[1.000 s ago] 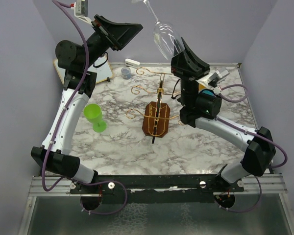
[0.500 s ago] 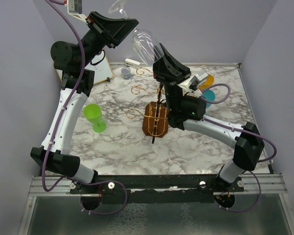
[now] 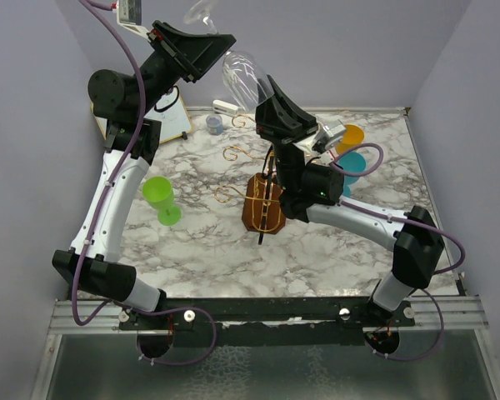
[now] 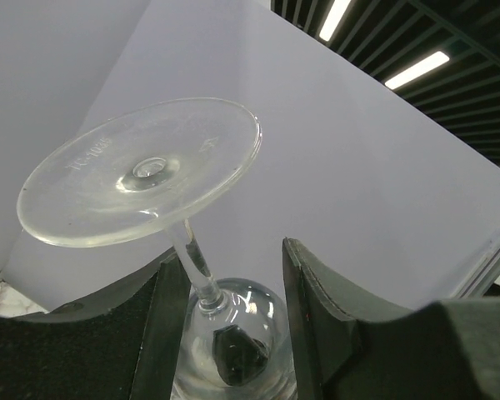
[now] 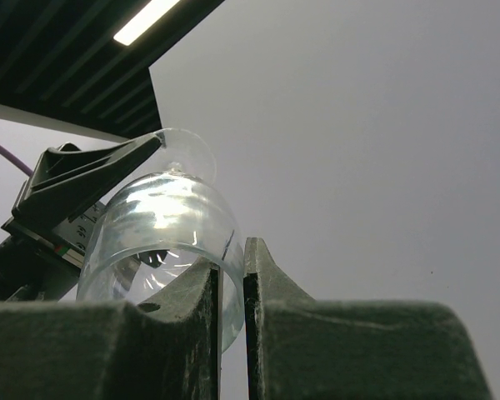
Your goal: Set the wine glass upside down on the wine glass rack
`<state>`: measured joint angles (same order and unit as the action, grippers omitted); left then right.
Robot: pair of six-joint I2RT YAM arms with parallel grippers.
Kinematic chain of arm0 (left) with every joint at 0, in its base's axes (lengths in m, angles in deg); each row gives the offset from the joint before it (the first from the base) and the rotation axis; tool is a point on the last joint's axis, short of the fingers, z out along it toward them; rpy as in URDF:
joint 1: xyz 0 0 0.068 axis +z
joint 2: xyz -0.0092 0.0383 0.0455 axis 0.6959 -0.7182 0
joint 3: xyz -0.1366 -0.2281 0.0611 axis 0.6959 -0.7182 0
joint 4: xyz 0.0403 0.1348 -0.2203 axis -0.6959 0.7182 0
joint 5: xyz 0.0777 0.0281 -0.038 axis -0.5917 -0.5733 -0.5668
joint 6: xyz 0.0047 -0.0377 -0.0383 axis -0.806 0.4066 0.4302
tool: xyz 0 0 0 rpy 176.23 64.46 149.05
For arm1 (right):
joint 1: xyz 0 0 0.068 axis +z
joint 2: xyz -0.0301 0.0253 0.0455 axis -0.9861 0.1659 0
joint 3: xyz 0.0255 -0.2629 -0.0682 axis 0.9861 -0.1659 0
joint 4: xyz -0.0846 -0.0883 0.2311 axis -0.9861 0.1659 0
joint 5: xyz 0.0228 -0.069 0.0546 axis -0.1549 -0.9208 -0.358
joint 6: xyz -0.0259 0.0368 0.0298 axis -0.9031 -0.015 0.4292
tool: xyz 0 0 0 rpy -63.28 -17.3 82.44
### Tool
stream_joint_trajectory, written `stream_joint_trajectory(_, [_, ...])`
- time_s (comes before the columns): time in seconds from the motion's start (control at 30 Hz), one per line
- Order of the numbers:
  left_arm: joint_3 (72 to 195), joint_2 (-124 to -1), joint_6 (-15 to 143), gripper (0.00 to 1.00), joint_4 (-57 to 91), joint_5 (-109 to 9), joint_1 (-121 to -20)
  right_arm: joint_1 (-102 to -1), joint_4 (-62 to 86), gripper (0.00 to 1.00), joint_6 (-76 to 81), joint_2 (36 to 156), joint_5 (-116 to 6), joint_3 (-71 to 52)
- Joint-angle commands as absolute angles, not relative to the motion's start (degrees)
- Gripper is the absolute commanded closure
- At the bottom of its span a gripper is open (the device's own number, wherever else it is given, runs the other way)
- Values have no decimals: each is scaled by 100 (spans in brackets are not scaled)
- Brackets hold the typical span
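Note:
The clear wine glass (image 3: 240, 73) hangs in the air above the table's far side, tilted with its foot (image 3: 202, 12) up and to the left. My right gripper (image 3: 262, 83) is shut on the bowl's rim (image 5: 230, 275), one finger inside and one outside. My left gripper (image 3: 220, 42) is open around the stem (image 4: 190, 257). The stem lies against the left finger (image 4: 168, 317), with a gap to the other. The gold wire wine glass rack (image 3: 272, 158) stands on its brown base (image 3: 260, 208) below the right arm.
A green cup (image 3: 160, 198) stands at the left of the marble table (image 3: 192, 242). Orange (image 3: 351, 135) and teal (image 3: 356, 162) cups sit at the back right. A white board (image 3: 173, 122), a small grey cup (image 3: 214, 125) and a white object (image 3: 225, 107) lie at the back.
My right arm swung left with the glass and tipped its foot toward the left gripper. The stem now lies between the left jaws, which narrowed around it.

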<state>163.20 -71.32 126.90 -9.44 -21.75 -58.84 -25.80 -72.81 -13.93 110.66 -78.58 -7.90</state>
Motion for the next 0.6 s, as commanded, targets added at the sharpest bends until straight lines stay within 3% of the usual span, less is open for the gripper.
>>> stream_joint_trajectory(0.0, [16321, -6949, 12778, 50, -1247, -2082, -5854, -2567, -8484, 99, -1783, 11107, -8157, -702])
stream_joint_trajectory(0.27, [16276, -6882, 12981, 71, -1151, -2167, -5746, -2561, -8428, 99, -1929, 11077, -8167, -688])
stream_joint_trajectory(0.33, [16310, -6877, 12996, 85, -1160, -2178, -5746, -2561, -8409, 99, -1916, 11093, -8145, -686])
stream_joint_trajectory(0.37, [16338, -6885, 13004, 96, -1155, -2179, -5746, -2565, -8403, 99, -1904, 11110, -8130, -694])
stream_joint_trajectory(0.4, [16368, -6890, 13017, 100, -1133, -2179, -5746, -2562, -8395, 99, -1881, 11125, -8105, -701])
stream_joint_trajectory(0.57, [16800, -6996, 12825, 100, -1123, -2170, -5737, -2559, -7886, 99, -1923, 11166, -7373, -612])
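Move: The wine glass's stem already stands between the left hand's open fingers, about 1 cm ahead of its hand point and 1 cm to its left. From that hand, the foot is some 1 cm ahead, 3 cm left and 4 cm up, and the bowl about 2 cm back, 3 cm right and 5 cm down. The rack stands far below, roughly level and 6 cm right. From the right hand, pinching the rim, the stem is about 2 cm ahead, 6 cm left and 8 cm up. The left fingers shut from half open onto the wine glass's stem and pinch it just under the foot. As they close, the hand eases barely 1 cm forward and left towards the stem, dipping half a centimetre and partly rising again, and turns about 5 degrees. The right hand stays put, keeping its pinch on the bowl's rim. ##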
